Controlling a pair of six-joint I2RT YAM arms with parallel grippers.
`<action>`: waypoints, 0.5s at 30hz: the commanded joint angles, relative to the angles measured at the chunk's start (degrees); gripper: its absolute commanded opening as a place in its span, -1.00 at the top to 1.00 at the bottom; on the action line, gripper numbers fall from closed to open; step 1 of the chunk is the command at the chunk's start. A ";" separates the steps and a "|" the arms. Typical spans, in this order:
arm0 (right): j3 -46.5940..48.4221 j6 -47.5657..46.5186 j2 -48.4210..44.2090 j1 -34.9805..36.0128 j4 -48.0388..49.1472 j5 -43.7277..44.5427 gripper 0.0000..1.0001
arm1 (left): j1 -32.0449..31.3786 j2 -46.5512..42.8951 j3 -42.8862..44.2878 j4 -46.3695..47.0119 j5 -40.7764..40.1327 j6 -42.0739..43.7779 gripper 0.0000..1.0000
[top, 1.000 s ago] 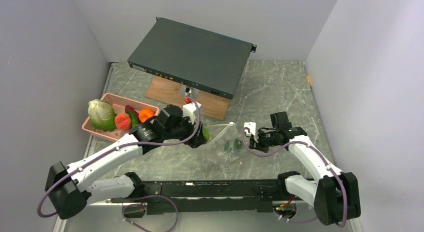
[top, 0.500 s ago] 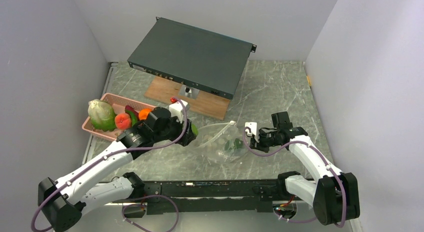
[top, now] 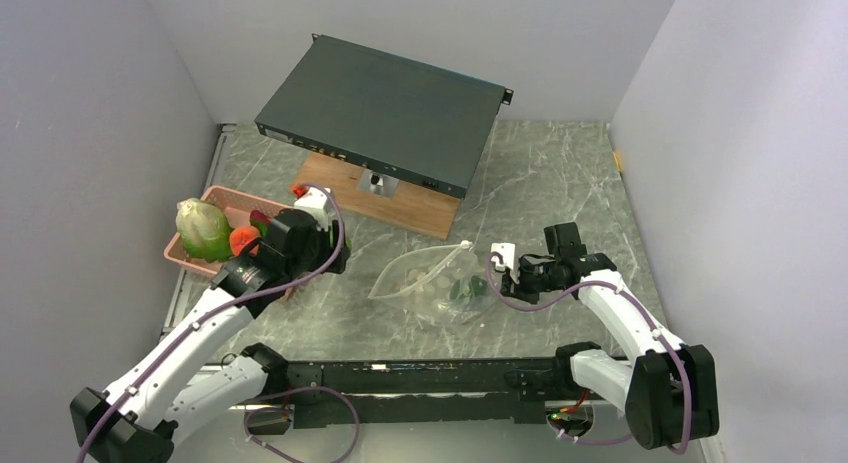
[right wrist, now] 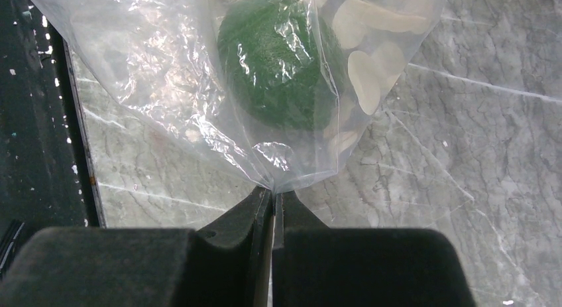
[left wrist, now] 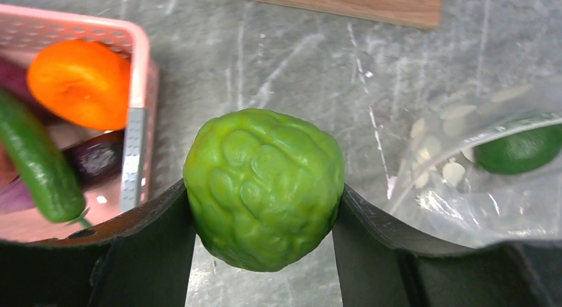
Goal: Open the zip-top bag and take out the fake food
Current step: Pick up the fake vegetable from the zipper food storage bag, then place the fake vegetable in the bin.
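The clear zip-top bag lies on the marble table, its mouth toward the left. My right gripper is shut on the bag's right corner. A dark green piece of fake food and pale slices remain inside. My left gripper is shut on a bumpy green fruit, held above the table just right of the pink basket. In the top view the left gripper is between the basket and the bag.
The basket holds a pale green leafy head, a red-pink fruit, an orange ball, a green cucumber and a purple piece. A black rack unit rests on a wooden board behind. Walls stand close on both sides.
My left arm has carried the green fruit leftward, away from the bag's mouth to beside the basket. The bag has settled flatter. The right gripper has stayed on its corner.
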 commanded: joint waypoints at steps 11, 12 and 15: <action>-0.28 -1.29 -0.24 -0.96 -0.52 -2.22 0.88 | 11.76 -2.04 -0.06 -3.79 -9.11 -1.43 1.00; -0.21 -1.30 -0.21 -0.97 -0.48 -2.18 0.88 | 12.75 -1.80 -0.12 -3.92 -9.01 -1.35 1.00; -0.28 -1.11 -0.20 -1.17 -0.44 -2.18 0.88 | 15.72 -0.80 -0.06 -3.90 -8.78 -0.92 1.00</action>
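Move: Held in the left hand is the green fake vegetable. The pink basket's middle lies about 22 cm to that hand's left, 4 cm farther out and 14 cm lower; the orange pepper in it is about 12 cm left and 6 cm ahead, the peach some 22 cm left and 4 cm ahead. The zip-top bag sits roughly 20 cm to the right and 4 cm back. From the right hand, the basket is about 60 cm left and 12 cm ahead. Carrying the green fake vegetable steadily left, about 8 cm, the left hand travels almost level from the open table to the basket's right rim, edging 2 cm or so forward. The wrist swings some 20 degrees counter-clockwise on the way, and the fingers keep their hold. The right hand stays put, still pinching the zip-top bag's end. ##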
